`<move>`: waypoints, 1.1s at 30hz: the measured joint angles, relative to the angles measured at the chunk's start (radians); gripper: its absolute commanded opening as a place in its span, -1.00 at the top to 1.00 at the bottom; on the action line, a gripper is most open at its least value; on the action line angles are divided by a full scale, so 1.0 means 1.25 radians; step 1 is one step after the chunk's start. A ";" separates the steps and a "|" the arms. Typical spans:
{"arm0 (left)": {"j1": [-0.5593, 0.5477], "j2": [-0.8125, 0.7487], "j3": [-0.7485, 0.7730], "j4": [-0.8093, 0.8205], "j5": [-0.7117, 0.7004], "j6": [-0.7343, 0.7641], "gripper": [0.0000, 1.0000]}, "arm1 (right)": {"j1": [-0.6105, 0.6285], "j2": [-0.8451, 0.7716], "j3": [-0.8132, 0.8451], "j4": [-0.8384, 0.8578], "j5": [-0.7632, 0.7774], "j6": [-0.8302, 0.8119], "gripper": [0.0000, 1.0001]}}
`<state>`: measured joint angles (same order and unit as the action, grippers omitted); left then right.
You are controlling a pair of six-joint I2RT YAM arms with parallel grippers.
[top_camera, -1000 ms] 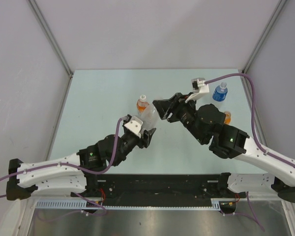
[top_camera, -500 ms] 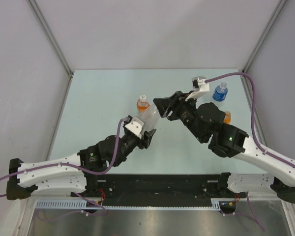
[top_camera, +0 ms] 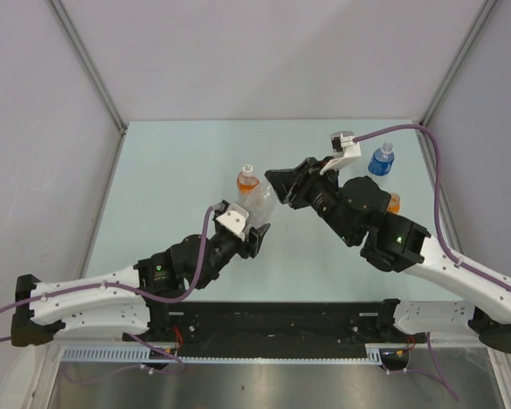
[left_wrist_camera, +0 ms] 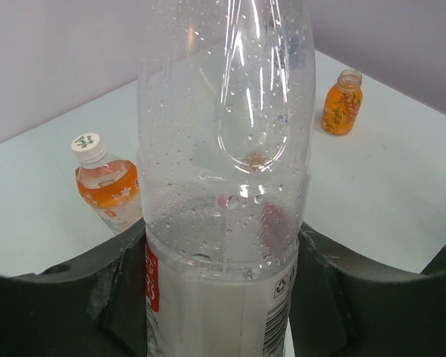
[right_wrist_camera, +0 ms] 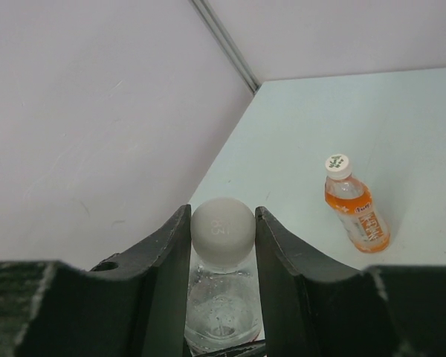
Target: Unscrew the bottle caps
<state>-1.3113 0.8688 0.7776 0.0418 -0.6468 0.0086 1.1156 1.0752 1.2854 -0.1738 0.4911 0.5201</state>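
A clear bottle (left_wrist_camera: 227, 149) with a white and red label is held upright above the table, and my left gripper (left_wrist_camera: 223, 256) is shut on its lower body. Its round white cap (right_wrist_camera: 222, 232) sits between the fingers of my right gripper (right_wrist_camera: 222, 223), both touching the cap's sides. Seen from above, the right gripper (top_camera: 278, 189) hangs over the top of the clear bottle (top_camera: 262, 203), with the left gripper (top_camera: 254, 228) just nearer. An orange drink bottle (right_wrist_camera: 357, 216) with a white cap (right_wrist_camera: 338, 165) stands just behind it, untouched.
A small orange bottle (left_wrist_camera: 342, 104) with an open neck stands to the right, partly behind the right arm (top_camera: 394, 203). A blue-labelled bottle (top_camera: 380, 160) stands near the back right corner. Grey walls enclose the table (top_camera: 170, 170) on three sides.
The right gripper's jaws have closed in on the clear bottle's cap and its wrist has shifted slightly. The left arm and the bottle have stayed put.
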 measured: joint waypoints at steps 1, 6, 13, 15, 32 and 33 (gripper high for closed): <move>0.000 -0.001 0.000 -0.001 0.002 0.000 1.00 | -0.002 0.000 0.000 0.000 -0.008 -0.001 1.00; 0.006 -0.041 0.000 -0.024 0.055 -0.007 1.00 | -0.027 -0.004 0.002 0.013 -0.095 -0.012 1.00; 0.081 -0.105 0.027 -0.079 0.300 -0.061 1.00 | -0.108 -0.041 -0.011 0.064 -0.346 -0.015 1.00; 0.116 -0.111 0.041 -0.097 0.392 -0.086 1.00 | -0.128 -0.059 -0.031 0.096 -0.410 -0.019 1.00; 0.283 -0.025 0.093 0.044 1.149 -0.321 1.00 | -0.211 -0.112 -0.064 0.306 -0.937 -0.096 1.00; 0.284 -0.013 0.093 0.063 1.191 -0.336 1.00 | -0.214 -0.112 -0.064 0.314 -0.969 -0.096 1.00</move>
<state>-0.9569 0.8528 0.8944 0.1207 0.8413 -0.4118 0.8482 0.9356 1.2049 0.2192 -0.7204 0.4000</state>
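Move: The right fingers already grip the cap, roughly at their hand point; it lies about 4 cm ahead, 7 cm right and 12 cm above the left hand, which holds the clear bottle's body. From the right hand, the orange-label bottle stands some 14 cm ahead, 6 cm left and 32 cm below; the open orange bottle lies roughly 13 cm ahead, 34 cm right and 35 cm below. Keeping bottle and cap gripped, both hands draw back about 14 cm and rise, left turning clockwise, right counter-clockwise. ##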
